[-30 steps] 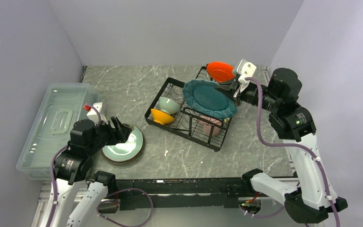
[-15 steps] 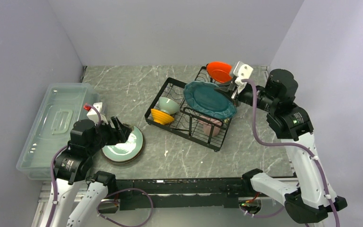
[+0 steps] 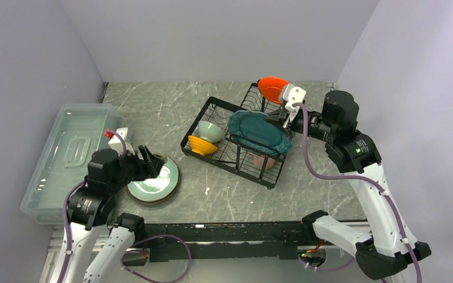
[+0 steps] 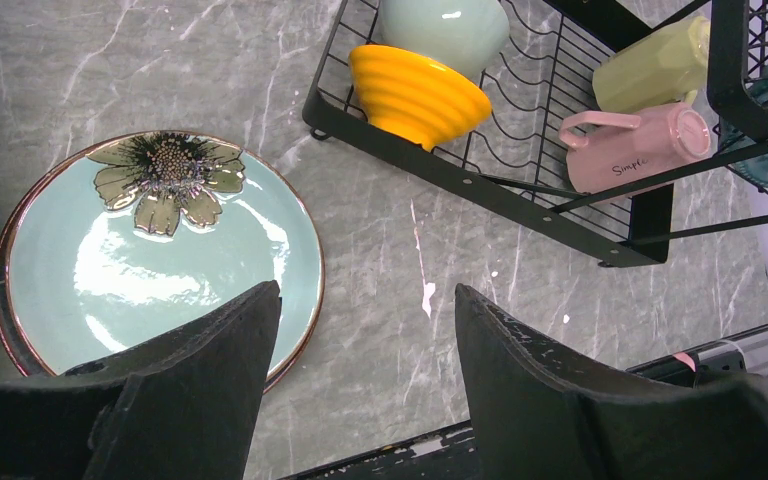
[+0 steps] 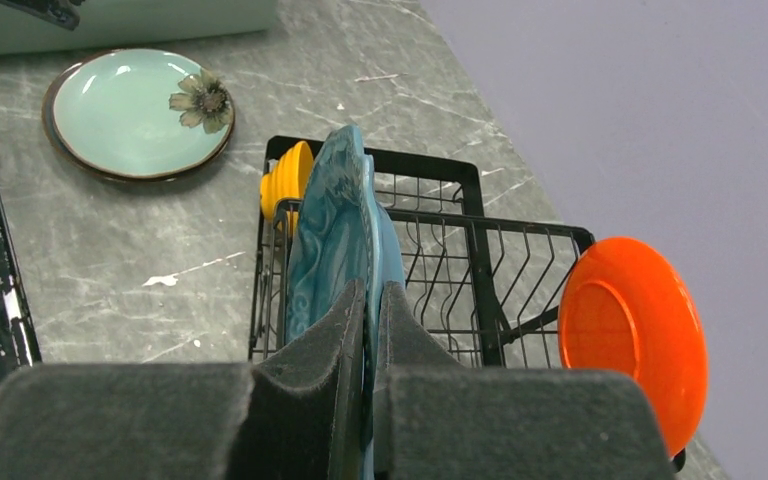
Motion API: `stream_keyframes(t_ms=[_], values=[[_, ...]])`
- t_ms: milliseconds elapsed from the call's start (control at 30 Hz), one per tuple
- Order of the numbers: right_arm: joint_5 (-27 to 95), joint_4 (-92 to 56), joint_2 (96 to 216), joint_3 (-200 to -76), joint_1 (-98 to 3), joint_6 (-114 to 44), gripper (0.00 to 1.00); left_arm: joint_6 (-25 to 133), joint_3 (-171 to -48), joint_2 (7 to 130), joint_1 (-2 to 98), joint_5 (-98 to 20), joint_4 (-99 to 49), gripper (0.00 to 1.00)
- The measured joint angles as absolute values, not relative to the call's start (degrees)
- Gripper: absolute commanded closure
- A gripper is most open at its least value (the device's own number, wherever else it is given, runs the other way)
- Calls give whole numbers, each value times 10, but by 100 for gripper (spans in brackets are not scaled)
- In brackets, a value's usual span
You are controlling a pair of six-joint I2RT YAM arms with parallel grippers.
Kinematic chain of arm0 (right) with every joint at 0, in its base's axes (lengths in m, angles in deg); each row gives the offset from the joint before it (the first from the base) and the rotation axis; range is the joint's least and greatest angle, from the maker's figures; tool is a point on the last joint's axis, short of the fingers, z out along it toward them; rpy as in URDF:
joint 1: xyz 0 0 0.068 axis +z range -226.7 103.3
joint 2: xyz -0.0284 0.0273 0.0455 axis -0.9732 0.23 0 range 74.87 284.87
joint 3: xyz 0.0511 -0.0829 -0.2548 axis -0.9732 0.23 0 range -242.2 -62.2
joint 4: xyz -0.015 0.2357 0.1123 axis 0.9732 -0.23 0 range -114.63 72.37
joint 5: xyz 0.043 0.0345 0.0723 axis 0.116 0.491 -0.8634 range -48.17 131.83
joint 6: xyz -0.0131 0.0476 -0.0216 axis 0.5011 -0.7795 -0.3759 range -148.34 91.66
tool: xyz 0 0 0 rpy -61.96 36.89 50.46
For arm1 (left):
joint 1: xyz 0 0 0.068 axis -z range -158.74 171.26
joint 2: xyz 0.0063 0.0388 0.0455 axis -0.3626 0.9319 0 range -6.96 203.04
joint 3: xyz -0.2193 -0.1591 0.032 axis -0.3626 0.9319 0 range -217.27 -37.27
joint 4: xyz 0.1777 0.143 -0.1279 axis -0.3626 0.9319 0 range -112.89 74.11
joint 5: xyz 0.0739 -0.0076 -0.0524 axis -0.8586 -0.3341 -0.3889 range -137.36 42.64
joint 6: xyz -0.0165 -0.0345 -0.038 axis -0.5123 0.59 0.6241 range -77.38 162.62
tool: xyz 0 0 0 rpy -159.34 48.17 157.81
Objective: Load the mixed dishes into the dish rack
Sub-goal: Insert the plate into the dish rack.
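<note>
My right gripper (image 5: 370, 290) is shut on the rim of a dark teal plate (image 3: 258, 131), which stands nearly on edge over the raised tier of the black dish rack (image 3: 196, 124). A small orange-red plate (image 3: 273, 88) stands in the rack's far end. In the lower tray sit a pale green bowl (image 4: 445, 30), an orange-yellow bowl (image 4: 417, 95), a pink mug (image 4: 635, 145) and a pale yellow mug (image 4: 650, 75). A light teal flower plate (image 4: 160, 250) lies flat on the table. My left gripper (image 4: 365, 290) hovers open over its back edge, holding nothing.
A clear plastic lidded bin (image 3: 65, 159) lies along the table's left side, close to my left arm. Grey walls close in the table at the back and on both sides. Bare marbled tabletop (image 3: 236, 194) shows between the rack and the near edge.
My right arm has lowered the dark teal plate over the rack. The left arm has not moved.
</note>
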State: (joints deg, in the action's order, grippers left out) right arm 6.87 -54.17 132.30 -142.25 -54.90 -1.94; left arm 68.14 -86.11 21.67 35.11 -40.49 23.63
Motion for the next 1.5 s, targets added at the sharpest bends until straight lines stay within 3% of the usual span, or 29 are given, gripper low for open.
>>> stream_keyframes(t_ms=[800,933,1167,1500], values=[[58,-486,1298,-1368,-549,-18,100,682,-861,216,351,-405,236,30],[58,-474,1288,-1356,-549,-20,95,681,-861,216,351,-405,236,29],[67,-463,1285,-1355,-549,-27,72,681,-861,216,351,-405,236,29],[75,-415,1269,-1356,-549,-47,53,681,-861,216,351,-405,236,29]])
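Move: My right hand already grips the far-right rim of the blue plate; the upper-tier slot it is meant to stand in lies about 14 cm below, some 4 cm to the left and 2 cm back. The orange plate is roughly 9 cm ahead and 5 cm lower. Pink mug: almost straight beneath, some 30 cm down, 2 cm back. Yellow bowl: about 19 cm left, 3 cm ahead, 33 cm down. From my left hand the slot is some 27 cm right, 4 cm ahead, about level. I ease the blue plate down the last half centimetre with my right hand and keep it there, fingers still shut on the rim. Then I open them to a bit under half, letting go of the plate, and rise about 3 cm away from the slot as the fingertips tilt up some 10 degrees. ##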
